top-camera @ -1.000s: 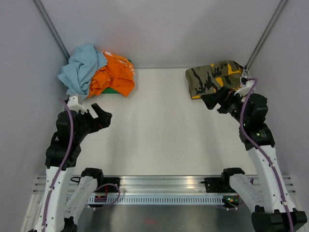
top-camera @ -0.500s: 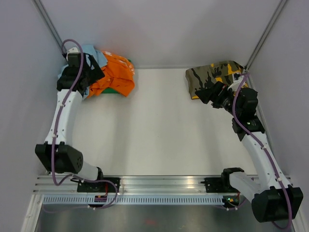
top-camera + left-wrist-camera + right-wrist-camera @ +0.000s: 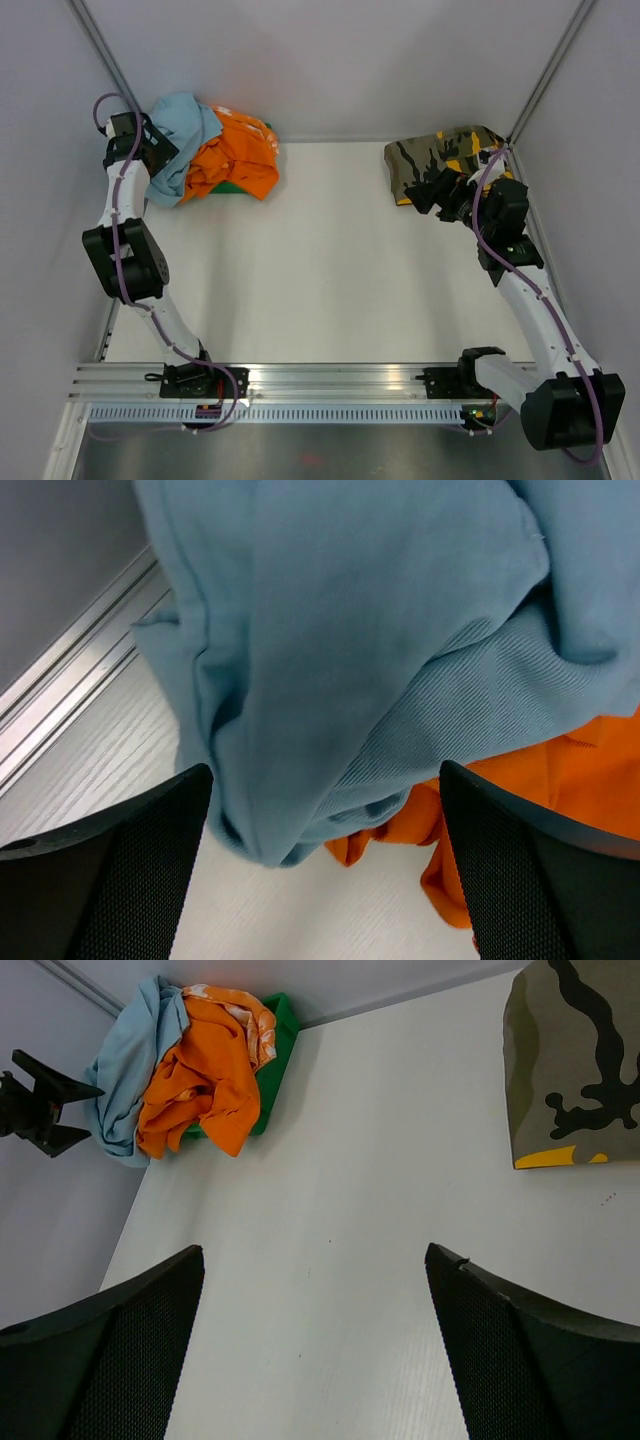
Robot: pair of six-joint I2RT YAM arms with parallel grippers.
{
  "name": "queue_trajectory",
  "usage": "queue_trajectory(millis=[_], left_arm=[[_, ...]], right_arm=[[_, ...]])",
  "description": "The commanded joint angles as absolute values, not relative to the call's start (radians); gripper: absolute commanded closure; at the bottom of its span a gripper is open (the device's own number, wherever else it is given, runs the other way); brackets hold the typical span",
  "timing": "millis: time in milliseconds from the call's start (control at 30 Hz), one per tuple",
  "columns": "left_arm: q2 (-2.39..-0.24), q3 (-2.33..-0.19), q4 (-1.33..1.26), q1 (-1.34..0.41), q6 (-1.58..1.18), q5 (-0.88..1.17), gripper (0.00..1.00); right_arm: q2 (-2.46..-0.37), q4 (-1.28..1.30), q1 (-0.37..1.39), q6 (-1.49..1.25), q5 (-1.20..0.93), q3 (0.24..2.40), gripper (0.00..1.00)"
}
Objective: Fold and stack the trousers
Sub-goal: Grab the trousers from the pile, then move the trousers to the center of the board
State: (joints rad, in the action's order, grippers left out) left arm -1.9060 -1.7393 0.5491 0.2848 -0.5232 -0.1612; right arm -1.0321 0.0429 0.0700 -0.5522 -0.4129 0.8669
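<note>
The light blue trousers (image 3: 180,125) lie crumpled in the far left corner, partly on top of an orange garment (image 3: 235,155). My left gripper (image 3: 158,150) hangs open at their left edge. In the left wrist view the trousers (image 3: 350,630) fill the frame, and their lower fold sits between the spread jaws of the left gripper (image 3: 325,770), with nothing gripped. My right gripper (image 3: 425,195) stands open over bare table beside the camouflage garment (image 3: 440,160). The right gripper (image 3: 312,1250) has nothing between its fingers. The right wrist view also shows the trousers (image 3: 125,1060) far off.
The orange garment (image 3: 205,1075) and a green bin (image 3: 275,1050) under it are piled against the trousers. The folded camouflage garment (image 3: 575,1060) sits at the far right. Grey walls and frame rails close in the left, right and back sides.
My left arm has swung from the near left up to the far left corner, onto the trousers' edge. The right gripper has crept slightly toward the camouflage garment. Both stayed open.
</note>
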Motion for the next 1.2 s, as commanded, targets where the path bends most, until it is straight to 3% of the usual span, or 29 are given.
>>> queue_trajectory(millis=[0,67,133,200,233,333,633,833,1167], left_arm=[[-1.963,-1.801,0.358,0.276,-0.5,-0.077,0.0],[-2.008,-1.821,0.322,0.276,-0.488,-0.074,0.02],[-2.031,-1.835,0.298,0.276,-0.466,-0.058,0.11],[-2.042,-1.836,0.275,0.276,-0.448,-0.057,0.46],[-2.04,-1.833,0.249,0.275,-0.433,-0.055,0.73],[-2.023,-1.85,0.23,0.278,-0.347,-0.083,0.98],[-1.729,-1.836,0.198,0.242,-0.267,-0.048,0.98],[-1.522,-1.968,0.296,0.212,-0.273,-0.014,0.98],[-1.221,-2.062,0.386,0.019,-0.377,0.317,0.98]], right_arm=[[-1.051,0.028,0.072,-0.508,-0.385,0.902,0.02],[-1.055,0.032,0.072,-0.506,-0.379,0.903,0.02],[-1.06,0.037,0.071,-0.506,-0.367,0.904,0.02],[-1.068,0.038,0.071,-0.506,-0.365,0.908,0.02],[-1.071,0.04,0.071,-0.506,-0.365,0.911,0.02],[-1.095,0.089,0.071,-0.496,-0.365,0.946,0.02],[-1.08,0.072,0.072,-0.554,-0.334,0.966,0.02],[-1.025,0.13,0.071,-0.561,-0.353,0.963,0.02],[-0.925,0.365,0.071,-0.578,-0.203,0.995,0.02]])
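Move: The light-blue trousers lie right before the open left hand, their middle some 6 cm ahead, 1 cm to the right and 6 cm below. The orange cloth is about 18 cm to the hand's right and 6 cm ahead, some 8 cm lower; the green bin under the pile has its middle around 11 cm right, 5 cm ahead and 14 cm down. From the right hand the trousers are roughly 22 cm ahead, 67 cm left and 14 cm lower. Forward about 5 cm and slightly down into the light-blue trousers, the left hand shuts its fingers and pinches a fold, then swings fast up, by some 43 cm, back and to the right, keeping its grip while the wrist tips the fingers up past level. The empty, open right hand eases slightly forward and down, then draws back a few centimetres. ##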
